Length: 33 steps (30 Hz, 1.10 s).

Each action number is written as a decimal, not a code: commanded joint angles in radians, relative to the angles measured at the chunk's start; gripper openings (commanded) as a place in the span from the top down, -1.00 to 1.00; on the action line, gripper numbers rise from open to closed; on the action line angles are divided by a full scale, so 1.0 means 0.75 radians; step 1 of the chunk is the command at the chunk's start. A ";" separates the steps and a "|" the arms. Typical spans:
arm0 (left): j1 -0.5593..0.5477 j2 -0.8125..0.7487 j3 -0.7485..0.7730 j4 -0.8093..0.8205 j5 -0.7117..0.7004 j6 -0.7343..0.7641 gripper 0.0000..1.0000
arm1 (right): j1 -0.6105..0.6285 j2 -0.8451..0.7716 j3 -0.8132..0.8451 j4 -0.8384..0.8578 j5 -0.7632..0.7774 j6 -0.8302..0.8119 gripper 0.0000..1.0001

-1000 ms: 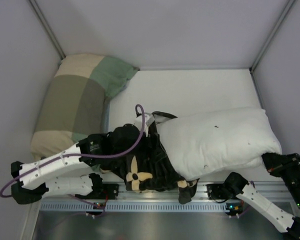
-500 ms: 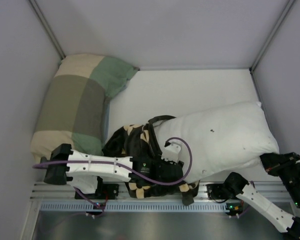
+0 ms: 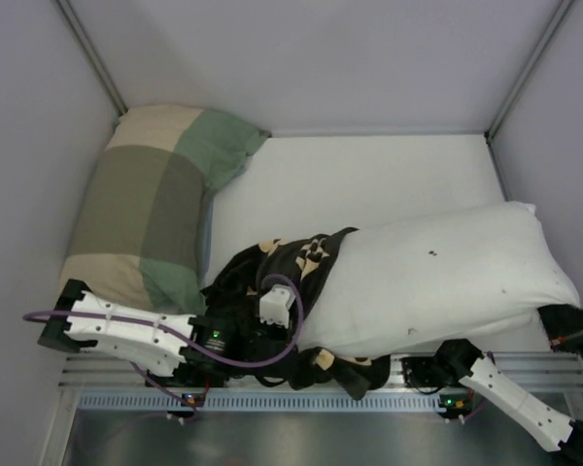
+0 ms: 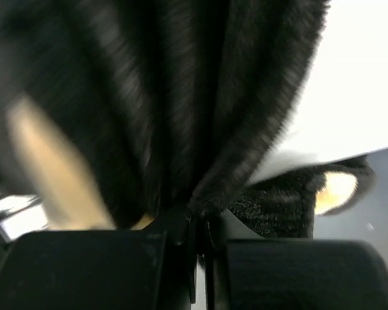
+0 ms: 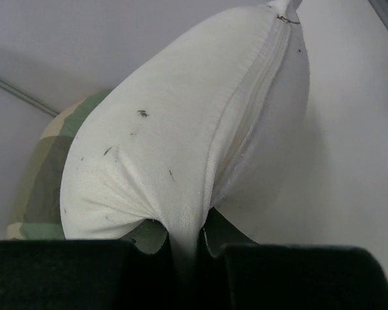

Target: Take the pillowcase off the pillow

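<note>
The white pillow (image 3: 437,272) lies across the right half of the table, its left end still inside the black flowered pillowcase (image 3: 291,257), which is bunched there and hangs over the near edge. My left gripper (image 3: 272,335) sits low in that bunch. In the left wrist view it (image 4: 199,223) is shut on a fold of the pillowcase (image 4: 181,97), with the pillow (image 4: 355,84) to the right. My right gripper (image 3: 571,325) is at the pillow's near right corner. The right wrist view shows it (image 5: 189,242) shut on a pinch of the pillow's (image 5: 181,129) white fabric.
A green, beige and olive checked pillow (image 3: 146,204) leans in the back left corner and also shows in the right wrist view (image 5: 45,174). Grey walls close in the left, back and right. A metal rail (image 3: 272,398) runs along the near edge.
My left gripper went from open to shut on the pillowcase and drew back toward the near left. The pillow shifted right and its right end rose. More white shows.
</note>
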 commanded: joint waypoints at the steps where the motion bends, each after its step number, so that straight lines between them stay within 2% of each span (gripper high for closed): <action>1: -0.091 -0.225 -0.092 -0.265 0.000 -0.181 1.00 | 0.009 0.054 0.194 0.227 0.310 -0.091 1.00; 4: -0.124 -0.408 -0.119 -0.337 -0.039 -0.251 1.00 | 0.009 0.079 0.296 0.254 0.373 -0.160 1.00; 8: -0.124 -0.469 -0.092 -0.439 -0.092 -0.282 1.00 | 0.009 0.085 0.415 0.303 0.484 -0.260 1.00; 16: -0.124 -0.324 0.004 -0.546 -0.162 -0.282 1.00 | 0.009 0.087 0.573 0.354 0.537 -0.348 1.00; 19: -0.124 -0.253 0.035 -0.507 -0.162 -0.208 1.00 | 0.009 0.071 0.520 0.354 0.501 -0.314 1.00; 21: -0.124 -0.163 0.100 -0.436 -0.166 -0.080 1.00 | 0.011 0.065 0.442 0.354 0.472 -0.295 1.00; 22: -0.124 -0.128 0.131 -0.405 -0.170 -0.031 0.54 | 0.011 0.061 0.416 0.354 0.449 -0.269 1.00; 23: -0.126 -0.051 0.198 -0.374 -0.178 0.075 0.19 | 0.011 0.059 0.359 0.354 0.445 -0.261 1.00; 25: -0.128 0.035 0.276 -0.353 -0.213 0.142 -0.51 | 0.013 0.053 0.315 0.352 0.447 -0.242 1.00; 28: -0.132 0.148 0.343 -0.349 -0.280 0.183 -0.76 | 0.017 0.048 0.305 0.352 0.467 -0.252 1.00; 33: -0.179 0.230 0.331 -0.345 -0.299 0.187 -0.82 | 0.027 0.063 0.403 0.352 0.502 -0.311 1.00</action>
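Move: My left fingers hold a fold of the pillowcase hem; the bunched case is centred roughly 9 cm ahead, 2 cm to their left and 5 cm lower. From that hand the white pillow's middle is about 16 cm ahead, 31 cm right and nearly level. My right hand grips the pillow's far corner, with the pillow's middle some 12 cm ahead, 16 cm left and 15 cm below, and the case about 6 cm ahead, 45 cm left and 23 cm below. I haul the pillow corner right about 9 cm and up 7, drawing back slightly before easing a little forward again, grip kept, wrist tipping up and swinging clockwise. My left hand tugs the hem up and left 4-5 cm against it, then opens wide, lets go and comes back right over the hem, sinking slightly at the end. ##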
